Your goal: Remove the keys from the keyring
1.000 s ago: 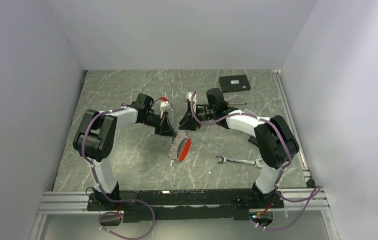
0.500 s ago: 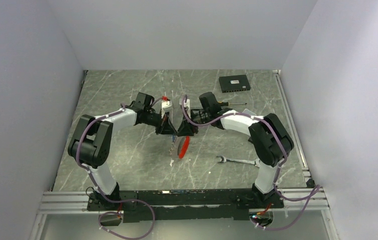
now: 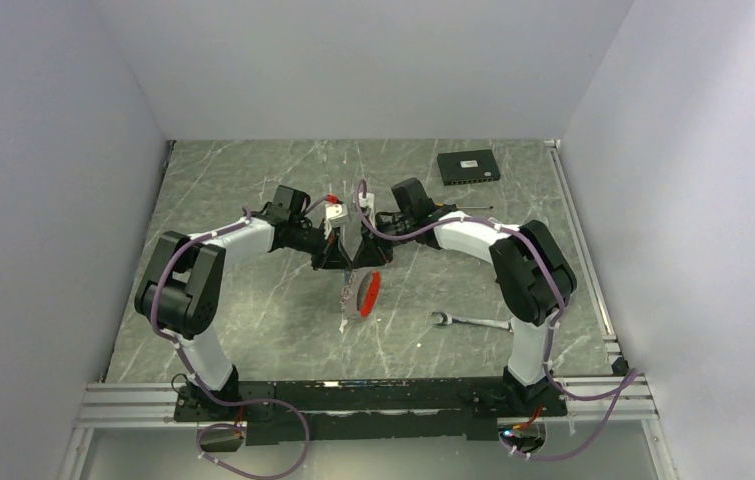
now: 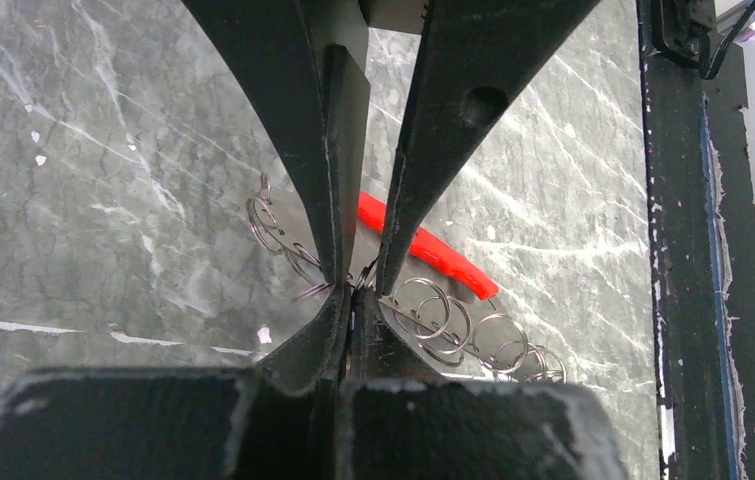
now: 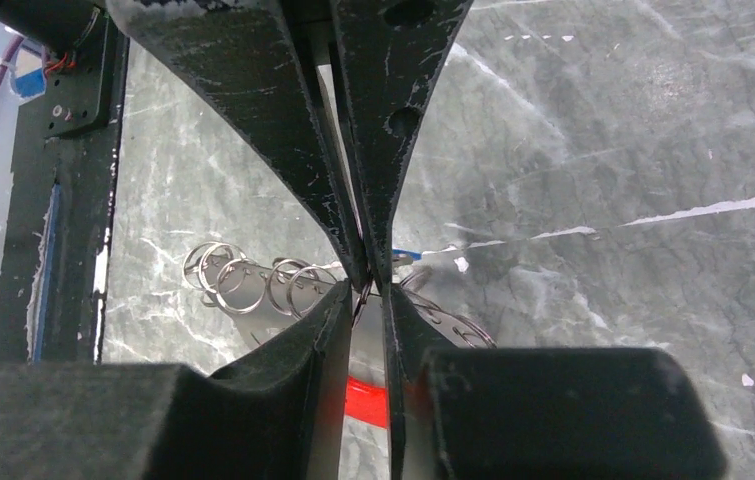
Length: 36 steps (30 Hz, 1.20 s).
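The keyring (image 3: 353,296), a silvery bunch of wire rings with a red tag (image 3: 371,290), hangs above the table's middle. My left gripper (image 3: 341,262) is shut on one ring at its top. In the left wrist view the left gripper (image 4: 353,300) pinches the wire, with rings (image 4: 423,310) and the red tag (image 4: 423,248) below. My right gripper (image 3: 361,262) faces it tip to tip. Its jaws (image 5: 371,300) stand narrowly apart around the same ring, beside the left fingers (image 5: 383,100). A key's blue head (image 5: 405,254) shows by the rings (image 5: 253,285).
A silver wrench (image 3: 473,322) lies on the marble table to the right front. A black box (image 3: 468,166) sits at the back right, with a screwdriver's thin shaft (image 3: 473,208) before it. The black frame rail (image 4: 673,250) runs along the near edge.
The right gripper has moved down to the left gripper's tips and its jaws have narrowed. The left gripper still holds the hanging keyring, shifted slightly.
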Each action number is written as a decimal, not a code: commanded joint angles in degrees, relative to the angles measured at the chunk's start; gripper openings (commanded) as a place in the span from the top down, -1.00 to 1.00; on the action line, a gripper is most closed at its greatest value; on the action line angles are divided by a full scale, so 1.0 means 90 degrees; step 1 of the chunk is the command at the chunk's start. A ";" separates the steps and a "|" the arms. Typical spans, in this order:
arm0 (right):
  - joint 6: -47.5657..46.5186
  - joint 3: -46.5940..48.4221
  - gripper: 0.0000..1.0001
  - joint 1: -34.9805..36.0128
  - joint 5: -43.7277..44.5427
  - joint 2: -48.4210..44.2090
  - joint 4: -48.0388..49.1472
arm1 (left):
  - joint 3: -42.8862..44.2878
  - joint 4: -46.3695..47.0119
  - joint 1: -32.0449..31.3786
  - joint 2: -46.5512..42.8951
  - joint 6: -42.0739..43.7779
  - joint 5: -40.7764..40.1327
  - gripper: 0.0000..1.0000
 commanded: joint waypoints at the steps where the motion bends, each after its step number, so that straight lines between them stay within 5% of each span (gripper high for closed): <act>1: -0.0330 0.0307 0.68 0.0059 0.0063 0.0075 -0.0391 | 0.0069 0.0068 -0.0069 -0.0316 0.0182 0.0143 1.00; 5: -0.0480 0.0362 0.98 0.0092 0.0183 0.0105 -0.0568 | 0.0101 0.0052 -0.0069 -0.0311 0.0108 0.0141 1.00; 10: -0.0513 0.0209 1.00 0.0097 0.0305 -0.0022 -0.0469 | 0.0164 -0.0001 -0.0065 -0.0280 0.0023 0.0131 0.98; 15: -0.0156 -0.0438 1.00 0.0089 0.0653 -0.0519 0.0709 | 0.0271 0.0063 0.0111 -0.0160 -0.0426 0.0274 0.49; 21: 0.0364 -0.1010 1.00 0.0086 0.0750 -0.0802 0.2042 | 0.0295 0.0121 0.0407 0.0001 -0.0769 0.0610 0.28; 36: 0.0662 -0.1361 1.00 0.0088 0.0845 -0.0923 0.2690 | 0.0127 0.0102 0.0391 0.0089 -0.0615 0.0683 0.30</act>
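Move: The ring sits right at the left hand's shut tips, and right between the right hand's slightly parted tips. From the left hand the keyring's plate lies about 5 cm back, 2 cm to the right and 4 cm below; the blue key is level fore and aft, roughly 1 cm left and 3 cm down. Right hand pinches the ring, dips and recovers; left hand lets go, withdrawing about 2 cm up and left. ##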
